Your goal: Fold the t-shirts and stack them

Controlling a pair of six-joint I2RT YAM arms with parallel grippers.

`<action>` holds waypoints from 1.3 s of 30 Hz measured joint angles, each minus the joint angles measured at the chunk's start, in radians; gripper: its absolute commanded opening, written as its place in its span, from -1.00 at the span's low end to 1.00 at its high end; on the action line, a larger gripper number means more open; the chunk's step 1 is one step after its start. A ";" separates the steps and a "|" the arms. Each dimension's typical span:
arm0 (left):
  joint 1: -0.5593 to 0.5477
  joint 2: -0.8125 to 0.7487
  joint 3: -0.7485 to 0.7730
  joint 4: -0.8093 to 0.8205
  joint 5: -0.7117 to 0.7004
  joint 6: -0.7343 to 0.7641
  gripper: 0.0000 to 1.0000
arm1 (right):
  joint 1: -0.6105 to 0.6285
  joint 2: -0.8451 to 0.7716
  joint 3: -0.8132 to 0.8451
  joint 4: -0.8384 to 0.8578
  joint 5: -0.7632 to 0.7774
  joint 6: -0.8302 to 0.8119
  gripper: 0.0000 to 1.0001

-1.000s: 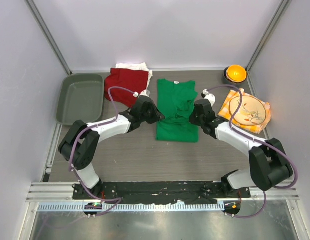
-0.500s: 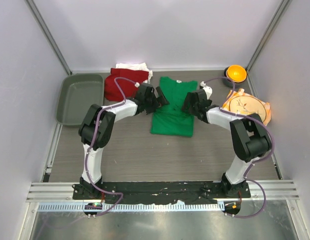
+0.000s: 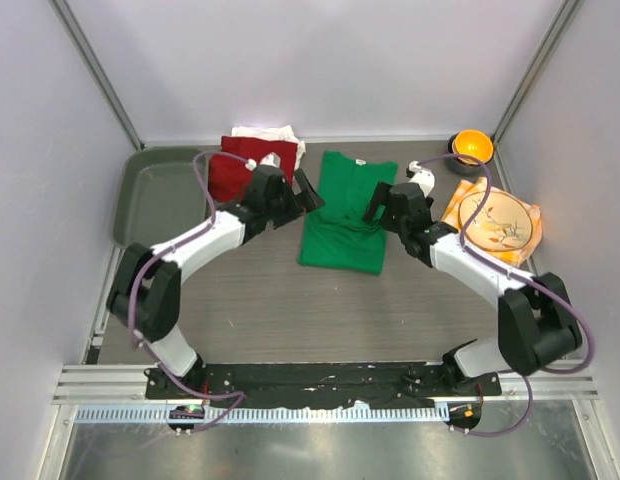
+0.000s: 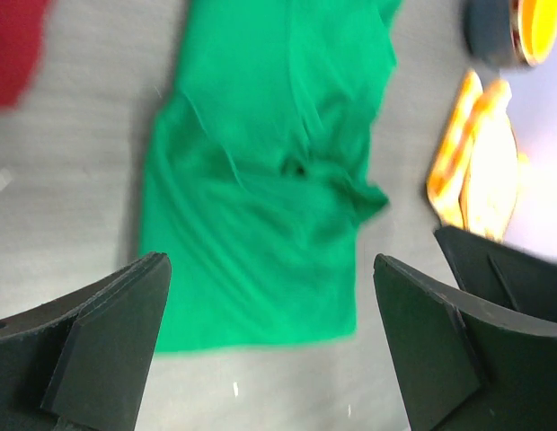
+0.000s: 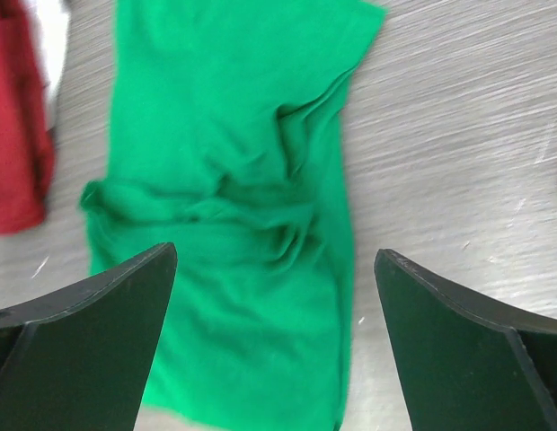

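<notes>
The bright green t-shirt point(image 3: 342, 215) lies flat on the table's middle, folded into a narrow strip with a bunched crease across its middle point(image 4: 260, 171) point(image 5: 229, 171). My left gripper point(image 3: 308, 192) point(image 4: 269, 260) hovers at its left edge, open and holding nothing. At the shirt's right edge my right gripper point(image 3: 375, 205) point(image 5: 277, 251) is also open and empty. The dark red t-shirt point(image 3: 235, 165) point(image 5: 18, 135) lies at the back left, folded, on top of the white t-shirt point(image 3: 280, 132), of which only an edge shows.
A grey tray point(image 3: 155, 200) sits at the left, partly under my left arm. At the back right stands an orange bowl point(image 3: 470, 145) point(image 4: 534, 27). A decorated plate point(image 3: 500, 222) rests on an orange-yellow checked napkin point(image 3: 456, 212) at the right.
Both grippers have opened and let go of the green t-shirt, then lifted off it. The shirt has shifted slightly left and towards the back and now lies still.
</notes>
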 measured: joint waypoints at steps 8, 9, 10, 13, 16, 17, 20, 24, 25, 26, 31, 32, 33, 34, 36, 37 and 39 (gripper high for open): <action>-0.197 -0.277 -0.344 0.164 0.005 -0.027 0.99 | 0.041 -0.127 -0.074 -0.022 -0.219 0.010 0.97; -0.204 -0.278 -0.384 0.213 0.014 -0.038 1.00 | 0.041 -0.121 -0.074 -0.023 -0.243 0.011 0.97; -0.207 -0.274 -0.422 0.263 0.021 -0.043 1.00 | 0.041 -0.116 -0.074 -0.023 -0.261 0.012 0.97; -0.206 -0.234 -0.493 0.394 0.042 -0.058 0.99 | 0.041 -0.114 -0.074 -0.021 -0.311 0.012 0.96; -0.206 -0.145 -0.510 0.546 0.058 -0.063 0.99 | 0.041 -0.113 -0.074 -0.020 -0.353 0.011 0.96; -0.206 -0.114 -0.510 0.597 0.061 -0.063 0.99 | 0.041 -0.113 -0.074 -0.020 -0.363 0.011 0.96; -0.206 -0.043 -0.510 0.717 0.077 -0.063 0.99 | 0.041 -0.113 -0.074 -0.020 -0.385 0.009 0.95; -0.206 0.011 -0.510 0.810 0.087 -0.063 1.00 | 0.041 -0.095 -0.071 -0.012 -0.408 0.008 0.96; -0.206 0.022 -0.510 0.829 0.087 -0.063 0.99 | 0.041 -0.085 -0.071 -0.004 -0.413 0.009 0.95; -0.206 0.033 -0.511 0.846 0.087 -0.063 0.99 | 0.041 -0.068 -0.069 0.010 -0.421 0.011 0.96; -0.206 0.091 -0.543 0.935 0.087 -0.063 0.99 | 0.040 0.037 -0.063 0.077 -0.468 0.059 0.95; -0.206 0.103 -0.558 0.952 0.087 -0.063 0.99 | 0.039 0.060 -0.063 0.089 -0.476 0.072 0.95; -0.206 0.110 -0.569 0.964 0.087 -0.063 1.00 | 0.039 0.083 -0.060 0.095 -0.483 0.082 0.95; -0.206 0.116 -0.578 0.992 0.087 -0.064 0.99 | 0.038 0.101 -0.057 0.100 -0.489 0.090 0.94; -0.206 0.119 -0.589 1.020 0.087 -0.064 0.99 | 0.032 0.144 -0.047 0.121 -0.503 0.108 0.94; -0.206 0.123 -0.594 1.035 0.087 -0.064 1.00 | 0.031 0.163 -0.044 0.135 -0.509 0.116 0.94; -0.206 0.130 -0.605 1.065 0.087 -0.066 1.00 | 0.026 0.195 -0.039 0.163 -0.521 0.133 0.93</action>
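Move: The near folded part of the green t-shirt lies about 8 cm back, 10 cm to the right and 11 cm below the left hand; the red t-shirt is some 8 cm ahead and 11 cm to that hand's left. From the right hand, the near folded part is about 12 cm left, 5 cm back and 10 cm down, the green shirt's far part about 9 cm ahead and 9 cm left, and the plate about 23 cm right, level with it. Over the green t-shirt's near part both open hands draw in together: the left swings back about 10 cm, then sinks and works rightward to just inside the near edge, turning some 15 degrees clockwise. The right slides about 10 cm left while turning counter-clockwise and rolling its left side up, then descends towards the middle, tipping further down. Contact can't be made out. ##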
